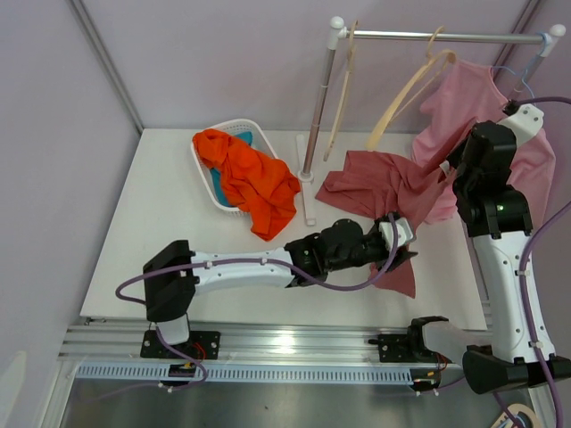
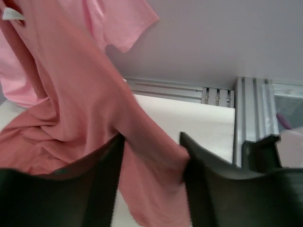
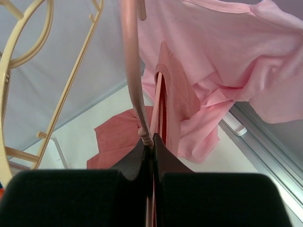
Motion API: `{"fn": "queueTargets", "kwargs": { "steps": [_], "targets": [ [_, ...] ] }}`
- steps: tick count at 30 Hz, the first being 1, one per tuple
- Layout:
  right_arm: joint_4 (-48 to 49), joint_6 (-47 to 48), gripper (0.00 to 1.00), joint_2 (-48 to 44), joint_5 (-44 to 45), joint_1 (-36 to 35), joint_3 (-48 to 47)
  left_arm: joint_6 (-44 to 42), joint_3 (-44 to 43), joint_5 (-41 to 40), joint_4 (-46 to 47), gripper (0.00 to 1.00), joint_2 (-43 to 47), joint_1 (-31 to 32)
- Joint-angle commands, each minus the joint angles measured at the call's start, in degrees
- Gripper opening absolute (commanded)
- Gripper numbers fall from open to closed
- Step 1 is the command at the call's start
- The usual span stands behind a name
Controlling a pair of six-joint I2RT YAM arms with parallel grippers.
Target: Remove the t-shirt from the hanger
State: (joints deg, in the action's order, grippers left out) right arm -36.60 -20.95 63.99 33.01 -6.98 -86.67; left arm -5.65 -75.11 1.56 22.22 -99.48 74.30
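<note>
A dusty-red t-shirt lies bunched on the white table, with one end rising toward my right gripper. My left gripper is closing on a fold of it; in the left wrist view the red cloth runs taut between the fingers of that gripper. My right gripper is shut on a gathered edge of the red shirt, seen at the gripper in the right wrist view. Part of the red shirt still drapes beside that gathered edge.
A light pink t-shirt hangs from the metal rail behind my right arm. Two cream wooden hangers hang on the rail. A white basket holds an orange cloth. The rail's post stands mid-table.
</note>
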Motion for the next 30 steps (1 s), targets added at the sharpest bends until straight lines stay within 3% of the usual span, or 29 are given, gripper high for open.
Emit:
{"fn": "queueTargets", "kwargs": {
  "steps": [1, 2, 5, 8, 12, 17, 21, 23, 26, 29, 30],
  "targets": [
    [1.97, -0.50, 0.00, -2.02, -0.32, -0.40, -2.62, 0.21, -7.24, -1.03, -3.84, 0.50, -2.81, -0.74],
    [1.97, -0.50, 0.00, -1.94, -0.32, -0.40, -2.80, -0.41, -7.94, -1.21, -4.89, 0.02, -3.08, -0.65],
    [1.80, -0.15, 0.00, -1.67, -1.72, -0.40, -3.41, -2.43, -5.59, -2.79, -3.16, 0.01, -0.55, 0.14],
    [2.23, 0.64, 0.00, -0.19, -1.64, -0.31, -3.85, -5.15, 2.40, -3.66, 1.07, 0.01, 4.89, 2.77],
    [3.99, 2.05, 0.00, 3.33, -0.93, 0.21, -4.73, -8.68, 6.20, -7.62, -0.68, 0.01, 10.35, 9.27],
    [5.04, 1.97, 0.00, 7.38, -4.62, 3.02, -6.66, 1.75, 13.83, -3.24, 4.56, 0.01, 14.58, 14.98],
    [5.66, 2.23, 0.00, 9.05, -6.20, 4.69, -7.72, 4.42, 17.89, 0.00, 9.15, 0.01, 13.10, 18.06],
    [4.18, 2.40, 0.00, 9.58, -7.35, 5.22, -9.03, 2.50, 16.24, -3.47, 6.81, 0.01, 10.81, 20.08],
    [1.98, 2.67, 0.00, 8.62, -9.72, 5.31, -9.39, 4.67, 16.05, -8.50, 6.96, 0.01, 6.85, 17.64],
    [-1.36, 2.84, 0.00, 6.86, -13.84, 5.66, -9.83, 12.31, 13.87, -2.01, 5.48, 0.01, 4.31, 9.33],
    [-2.41, 3.02, 0.00, 6.51, -15.16, 5.75, -10.35, 14.24, 11.07, -0.09, 0.86, 0.01, 3.43, 7.19]
  ]
}}
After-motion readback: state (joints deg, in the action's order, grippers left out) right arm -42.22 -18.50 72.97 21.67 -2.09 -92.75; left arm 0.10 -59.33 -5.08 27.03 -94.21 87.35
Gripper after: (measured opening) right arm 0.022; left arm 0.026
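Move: The near, lower edge of the dark pink t-shirt lies right between the left hand's part-open fingers, while the shirt's middle is about 12 cm ahead of that hand and 10 cm lower. The right hand holds the shirt's hanger by its neck; from it the shirt's middle lies some 6 cm back, 5 cm left and 18 cm below. A light pink t-shirt hangs roughly 8 cm ahead of the right hand and 11 cm to its right, 10 cm lower; a bare wooden hanger is about 12 cm ahead and 9 cm left, level with it. The left fingers shut and pinch the t-shirt's lower edge after a last nudge forward, then the hand pulls it back about 15 cm towards the front edge of the table, drifting slightly left, and finally sinks some 6 cm while easing forward a little. The right hand keeps its grip on the hanger's neck and, once that pull is under way, goes about 4 cm forward and 3 cm down, tipping some 10 degrees downward. ##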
